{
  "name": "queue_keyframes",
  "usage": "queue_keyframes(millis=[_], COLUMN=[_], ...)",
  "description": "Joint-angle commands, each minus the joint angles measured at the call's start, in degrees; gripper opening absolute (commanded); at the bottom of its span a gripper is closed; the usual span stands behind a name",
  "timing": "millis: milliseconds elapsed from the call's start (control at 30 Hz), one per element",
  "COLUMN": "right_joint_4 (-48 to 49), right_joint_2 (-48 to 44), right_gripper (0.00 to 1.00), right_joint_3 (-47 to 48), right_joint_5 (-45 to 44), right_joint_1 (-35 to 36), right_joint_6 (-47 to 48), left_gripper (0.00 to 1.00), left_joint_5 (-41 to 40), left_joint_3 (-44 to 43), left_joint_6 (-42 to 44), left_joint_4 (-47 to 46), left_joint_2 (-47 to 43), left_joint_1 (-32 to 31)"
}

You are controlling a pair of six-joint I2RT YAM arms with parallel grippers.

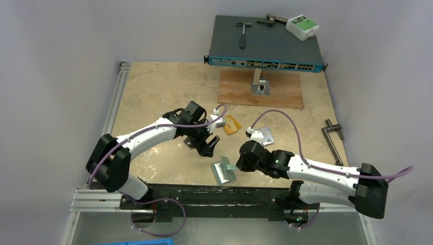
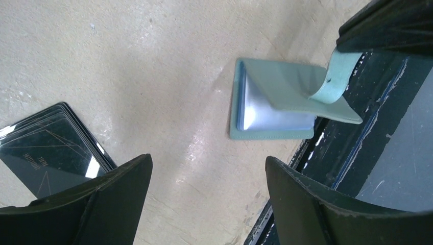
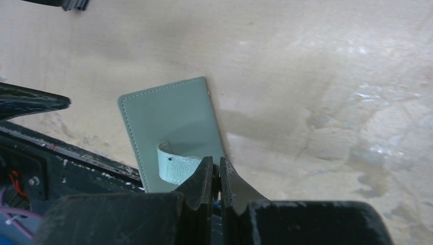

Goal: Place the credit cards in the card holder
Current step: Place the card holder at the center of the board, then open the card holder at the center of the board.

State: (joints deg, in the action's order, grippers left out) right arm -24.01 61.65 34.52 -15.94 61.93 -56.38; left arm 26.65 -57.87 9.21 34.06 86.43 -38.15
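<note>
The teal card holder point(image 1: 223, 172) lies near the table's front edge, its flap raised to show the pale blue lining point(image 2: 270, 109). My right gripper point(image 3: 219, 171) is shut on the snap tab point(image 3: 176, 166) and holds that flap up. My left gripper point(image 2: 208, 161) hangs open and empty over bare table, just left of the holder. An orange credit card point(image 1: 232, 124) and a silver-grey one point(image 1: 265, 135) lie further back, between the arms. A black rounded rectangle point(image 2: 51, 148) rests beside the left finger.
A network switch point(image 1: 265, 41) at the back carries two hammers and a white box point(image 1: 302, 26). In front of it a wooden board point(image 1: 240, 92) bears a metal bracket point(image 1: 260, 84). A metal clamp point(image 1: 334, 140) lies at the right edge. A black rail point(image 1: 204, 194) borders the front.
</note>
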Motion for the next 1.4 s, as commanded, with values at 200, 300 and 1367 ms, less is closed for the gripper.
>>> queue_keyframes(millis=[200, 300, 1367], right_joint_4=[-6.6, -7.0, -8.3], right_joint_2=[-2.8, -1.8, -2.0], right_gripper=[0.00, 0.00, 0.00], right_joint_3=[-1.0, -1.6, -9.3], right_joint_5=[-5.1, -5.6, -3.3], right_joint_1=[0.2, 0.2, 0.3], right_joint_6=[-2.7, -3.2, -8.0], left_gripper=[0.81, 0.81, 0.78], left_joint_5=[-2.0, -4.2, -6.0], left_joint_3=[0.2, 0.7, 4.4], left_joint_6=[1.9, 2.8, -4.5], left_joint_4=[-3.6, -5.3, -10.8], left_joint_2=[-1.9, -0.6, 0.8], left_joint_1=[-4.7, -8.4, -6.1])
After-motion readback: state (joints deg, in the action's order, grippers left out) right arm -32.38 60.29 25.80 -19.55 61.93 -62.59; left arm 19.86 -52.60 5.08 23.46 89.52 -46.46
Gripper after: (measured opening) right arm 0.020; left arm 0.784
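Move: Pinched by its strap in the right fingers, the card holder has its middle about 6 cm to the left of the right hand, 2 cm back and 6 cm below. From the empty, open left hand it lies some 10 cm back, 4 cm to the right and 7 cm below. On the table, the black card case is about 9 cm left of the left hand and 2 cm ahead; the silver packet is roughly 12 cm ahead of the right hand and 11 cm to its right. Drawing the strap rightward and down, the right hand travels about 7 cm right, 6 cm down and slightly back, its left side dipping some 10 degrees, and keeps its pinch. Meanwhile the open left hand first slants right and back, then sinks some 3 to 4 cm to come close by the holder's far left corner; contact can't be seen. ##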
